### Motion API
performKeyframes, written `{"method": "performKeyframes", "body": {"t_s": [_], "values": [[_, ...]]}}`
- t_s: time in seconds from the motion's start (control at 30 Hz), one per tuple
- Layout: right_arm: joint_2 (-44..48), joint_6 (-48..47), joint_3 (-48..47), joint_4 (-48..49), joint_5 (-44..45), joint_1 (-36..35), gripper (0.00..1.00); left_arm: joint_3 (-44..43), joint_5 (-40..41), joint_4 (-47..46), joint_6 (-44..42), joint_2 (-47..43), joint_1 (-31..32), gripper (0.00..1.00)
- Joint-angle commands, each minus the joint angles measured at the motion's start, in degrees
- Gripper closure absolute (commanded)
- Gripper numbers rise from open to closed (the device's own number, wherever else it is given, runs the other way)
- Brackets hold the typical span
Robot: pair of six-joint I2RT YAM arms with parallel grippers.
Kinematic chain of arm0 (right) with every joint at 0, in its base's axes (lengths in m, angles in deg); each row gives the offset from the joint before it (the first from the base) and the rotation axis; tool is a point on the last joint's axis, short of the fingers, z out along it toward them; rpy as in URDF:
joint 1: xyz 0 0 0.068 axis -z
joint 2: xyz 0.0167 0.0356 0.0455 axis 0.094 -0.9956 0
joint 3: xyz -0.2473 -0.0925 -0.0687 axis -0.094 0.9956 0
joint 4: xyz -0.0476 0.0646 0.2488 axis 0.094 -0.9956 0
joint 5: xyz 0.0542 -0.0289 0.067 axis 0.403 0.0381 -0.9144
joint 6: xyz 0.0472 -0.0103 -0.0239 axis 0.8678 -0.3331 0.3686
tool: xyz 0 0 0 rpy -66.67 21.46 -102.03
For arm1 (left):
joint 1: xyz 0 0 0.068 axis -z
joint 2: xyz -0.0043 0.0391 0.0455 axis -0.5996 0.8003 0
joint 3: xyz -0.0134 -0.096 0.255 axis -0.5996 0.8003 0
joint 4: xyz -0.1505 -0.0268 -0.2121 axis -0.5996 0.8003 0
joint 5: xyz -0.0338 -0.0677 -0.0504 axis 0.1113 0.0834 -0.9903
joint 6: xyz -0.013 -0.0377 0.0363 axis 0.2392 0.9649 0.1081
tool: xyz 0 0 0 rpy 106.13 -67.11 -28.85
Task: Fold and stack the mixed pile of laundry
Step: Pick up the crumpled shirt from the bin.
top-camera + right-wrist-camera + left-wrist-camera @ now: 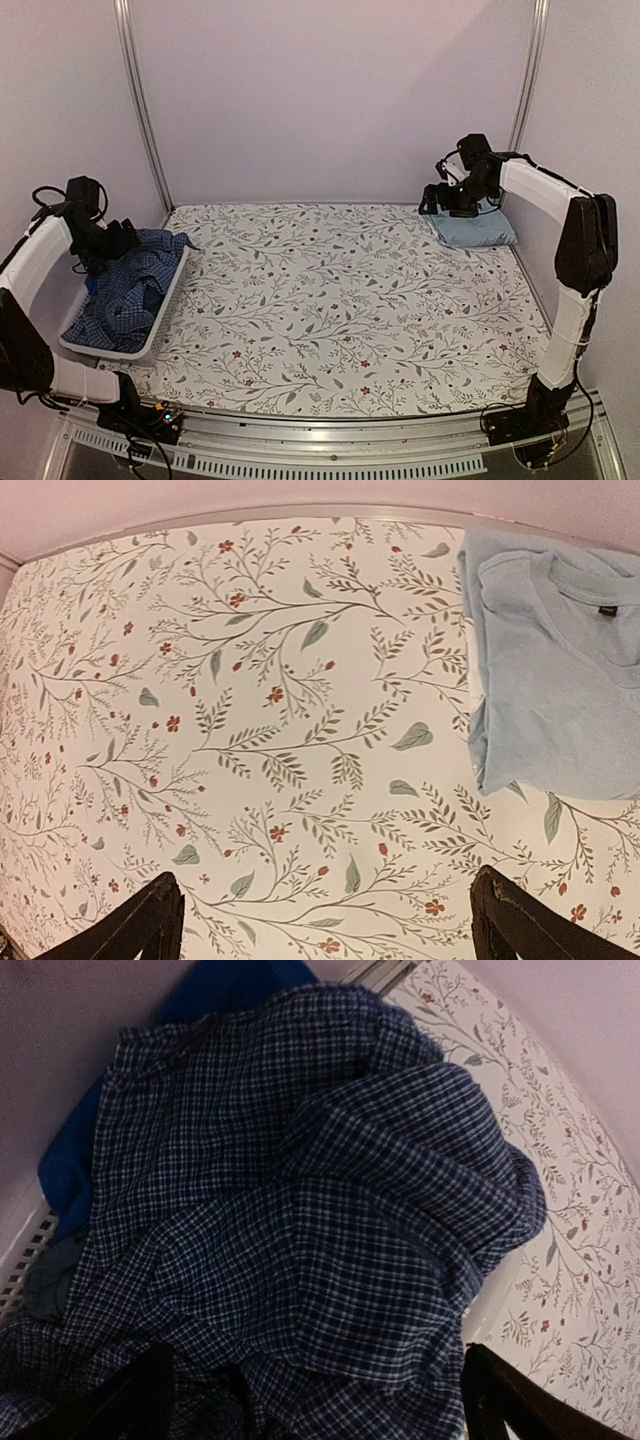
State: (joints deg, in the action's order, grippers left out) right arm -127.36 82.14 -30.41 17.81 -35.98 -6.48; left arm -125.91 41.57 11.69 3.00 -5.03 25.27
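The laundry pile [128,290] fills a white basket at the table's left edge: a dark blue checked shirt [300,1220] on top, a brighter solid-blue piece [75,1160] beneath it at the back. My left gripper [112,240] hovers just over the pile, open, its fingertips [500,1400] wide apart above the checked cloth, nothing between them. A folded light-blue shirt [472,226] lies flat at the far right corner, also in the right wrist view [560,670]. My right gripper [448,196] hangs open over its near-left edge, above bare cloth-covered table.
The white plastic basket [118,350] stands along the left edge, its slatted wall [25,1250] showing beside the pile. A floral tablecloth [340,300] covers the table. Metal frame posts [140,100] and pale walls enclose the back and sides.
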Motion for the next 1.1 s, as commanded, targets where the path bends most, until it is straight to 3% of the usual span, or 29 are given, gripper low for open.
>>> {"method": "performKeyframes", "body": {"t_s": [0.0,0.1,0.17,0.37,0.5,0.8,1.07], "values": [[3.9,0.97,2.5,-2.08,-1.48,-2.53,0.01,9.75,-6.2,1.17,0.37,-0.43,-5.0,0.0],[5.73,1.54,3.94,-1.51,-1.69,-3.08,0.01,14.83,-9.09,-3.41,0.98,0.95,-6.24,0.0],[6.17,1.95,4.13,-1.92,-1.76,-3.1,0.01,16.6,-11.53,-5.99,1.39,1.86,-7.15,0.08],[7.33,2.05,5.86,-1.8,-1.7,-3.08,0.01,12.72,-15.21,-8.07,0.78,-1.06,-8.24,0.51],[8.55,2.42,7.13,-0.85,-1.68,-3.11,0.01,7.1,-21.0,-11.36,0.84,-5.57,-7.97,0.99],[8.76,2.63,5.87,-1.48,-2.61,-3.14,0.01,-10.99,-31.65,-17.93,4.53,-1.78,-3.34,1.0],[8.59,3.6,5.34,0.19,-5.58,-3.1,0.01,-35.34,-36.13,-25.16,3.25,9.84,19.18,1.0]]}}
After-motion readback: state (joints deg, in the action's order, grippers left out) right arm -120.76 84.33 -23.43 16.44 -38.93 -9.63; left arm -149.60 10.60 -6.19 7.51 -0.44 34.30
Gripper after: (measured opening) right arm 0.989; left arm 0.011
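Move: The crumpled shirt lies in the bin under the open left hand, its middle about 13 cm below, some 4 cm back and 2 cm to the left. Level with the hand, a plain blue cloth shows roughly 13 cm to its left and 14 cm down; the bin's right rim is about 7 cm to its right, 3 cm back and 12 cm lower. From the right hand the shirt is about 70 cm left, 20 cm back and 12 cm down. Pinches the crumpled shirt: the left hand drops about 10 cm and a little back into the pile, its open fingers shutting on the checked cloth, then hauls it up some 30 cm, going forward and, late, swinging right while the fingers tip up and the wrist turns clockwise. The open right hand backs off about 5 cm, veering slightly left. ##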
